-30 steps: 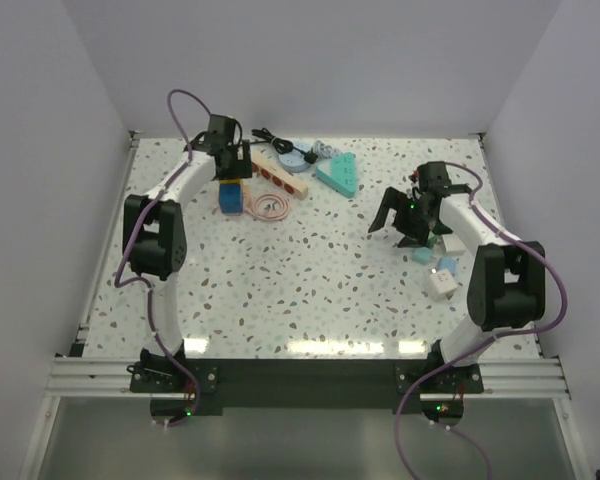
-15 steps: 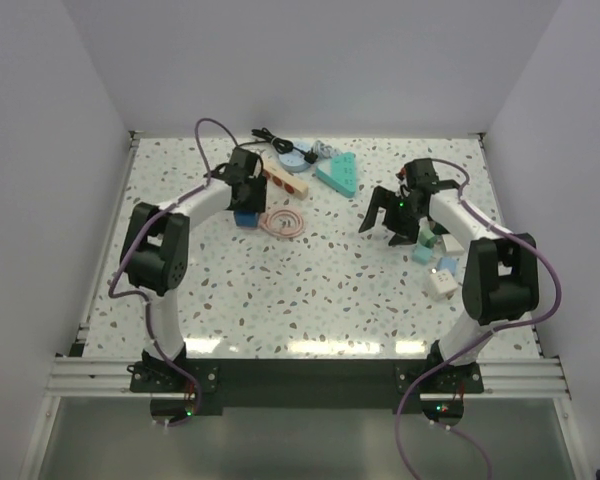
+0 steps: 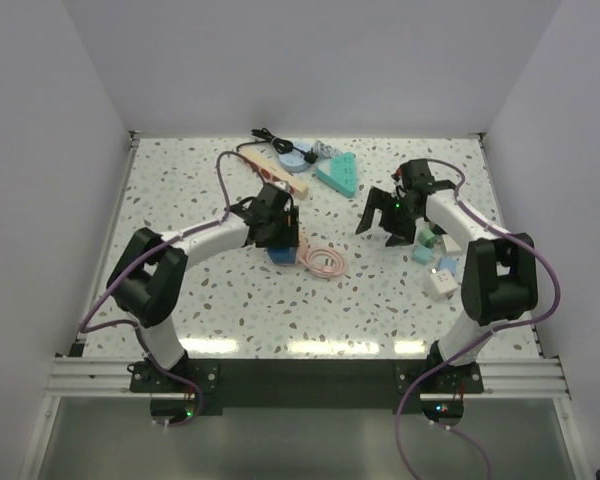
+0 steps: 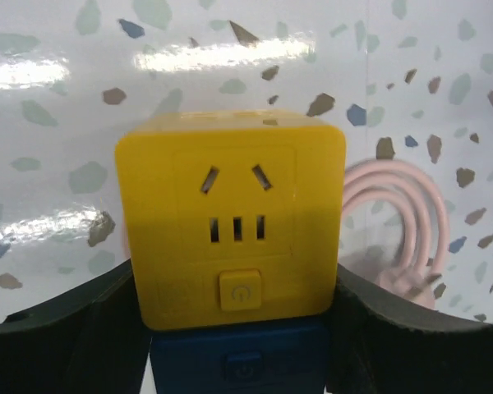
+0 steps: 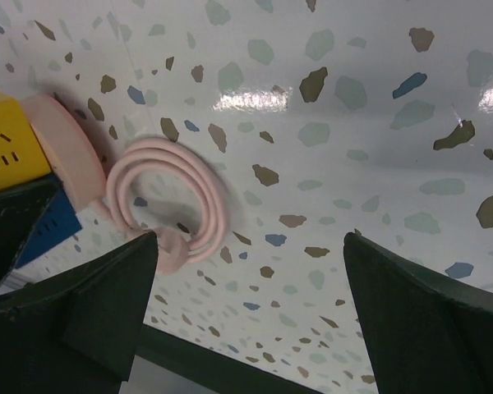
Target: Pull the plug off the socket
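The socket [image 3: 281, 176], a cream strip with red outlets and a black cord [image 3: 265, 135], lies at the back left. Whether a plug sits in it I cannot tell. My left gripper [image 3: 278, 232] [image 4: 238, 328] is shut on a yellow cube adapter [image 4: 230, 213] stacked on a blue one [image 3: 283, 254]. Both black fingers [image 4: 66, 336] press the stack's sides. A pink flat piece [image 5: 64, 149] with a coiled pink cable [image 3: 326, 261] [image 5: 168, 201] lies against the cube. My right gripper [image 3: 385, 220] [image 5: 251, 246] hangs open and empty to the right of the coil.
A teal triangular block [image 3: 338, 175] and a blue round piece [image 3: 296, 158] lie beside the strip at the back. Small teal and white cubes [image 3: 438, 272] sit by the right arm. The table's front edge [image 5: 230, 369] shows under the right gripper.
The left gripper closed on the yellow-and-blue cube stack and carried it, pink coil trailing, from beside the strip toward the table's middle. The right gripper shifted slightly left, still open.
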`<action>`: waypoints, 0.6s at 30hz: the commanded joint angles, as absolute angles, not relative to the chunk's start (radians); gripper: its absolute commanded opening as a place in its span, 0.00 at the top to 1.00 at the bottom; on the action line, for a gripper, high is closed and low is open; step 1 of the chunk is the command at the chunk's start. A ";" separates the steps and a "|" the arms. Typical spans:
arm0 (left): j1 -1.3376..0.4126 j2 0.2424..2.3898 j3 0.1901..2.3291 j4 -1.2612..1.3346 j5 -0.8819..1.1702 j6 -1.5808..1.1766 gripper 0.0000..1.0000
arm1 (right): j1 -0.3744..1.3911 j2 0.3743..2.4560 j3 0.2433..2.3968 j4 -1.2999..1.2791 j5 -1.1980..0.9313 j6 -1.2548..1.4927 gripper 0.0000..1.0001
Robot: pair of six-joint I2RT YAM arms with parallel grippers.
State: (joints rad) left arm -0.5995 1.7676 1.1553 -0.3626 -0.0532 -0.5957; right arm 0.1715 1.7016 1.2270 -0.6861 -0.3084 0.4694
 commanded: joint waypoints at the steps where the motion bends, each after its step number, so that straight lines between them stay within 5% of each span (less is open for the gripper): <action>1: -0.624 1.806 1.135 -0.377 0.046 -0.768 0.26 | 0.187 1.671 1.267 -0.670 -0.311 0.453 0.01; 4: -0.626 1.793 1.155 -0.376 0.058 -0.805 0.00 | 0.199 1.678 1.295 -0.686 -0.301 0.451 0.01; 18: -0.600 1.424 1.088 -0.344 -0.092 -0.838 0.00 | 0.411 1.767 1.485 -0.726 -0.186 0.491 0.01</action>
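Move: The blue plug sits between my left fingers, its middle roughly 2 cm back; the yellow plug is about 3 cm ahead, with the pink socket under both, some 4 cm below my left hand. The cord coil lies about 9 cm to my left hand's right, 3 cm back and 5 cm below. From my right hand, the blue plug is roughly 23 cm left, 4 cm back and 3 cm lower; the coil is 14 cm left, 3 cm back and 8 cm lower. I open my left fingers wide, letting go of the plugs as that hand eases about 3 cm right, then lift it nearly straight up to some 7 cm, rolling its left side down about 15 degrees. My open right hand meanwhile travels 6 cm left, rising about 4 cm and reaching slightly forward, towards the plugs and coil, touching nothing. ##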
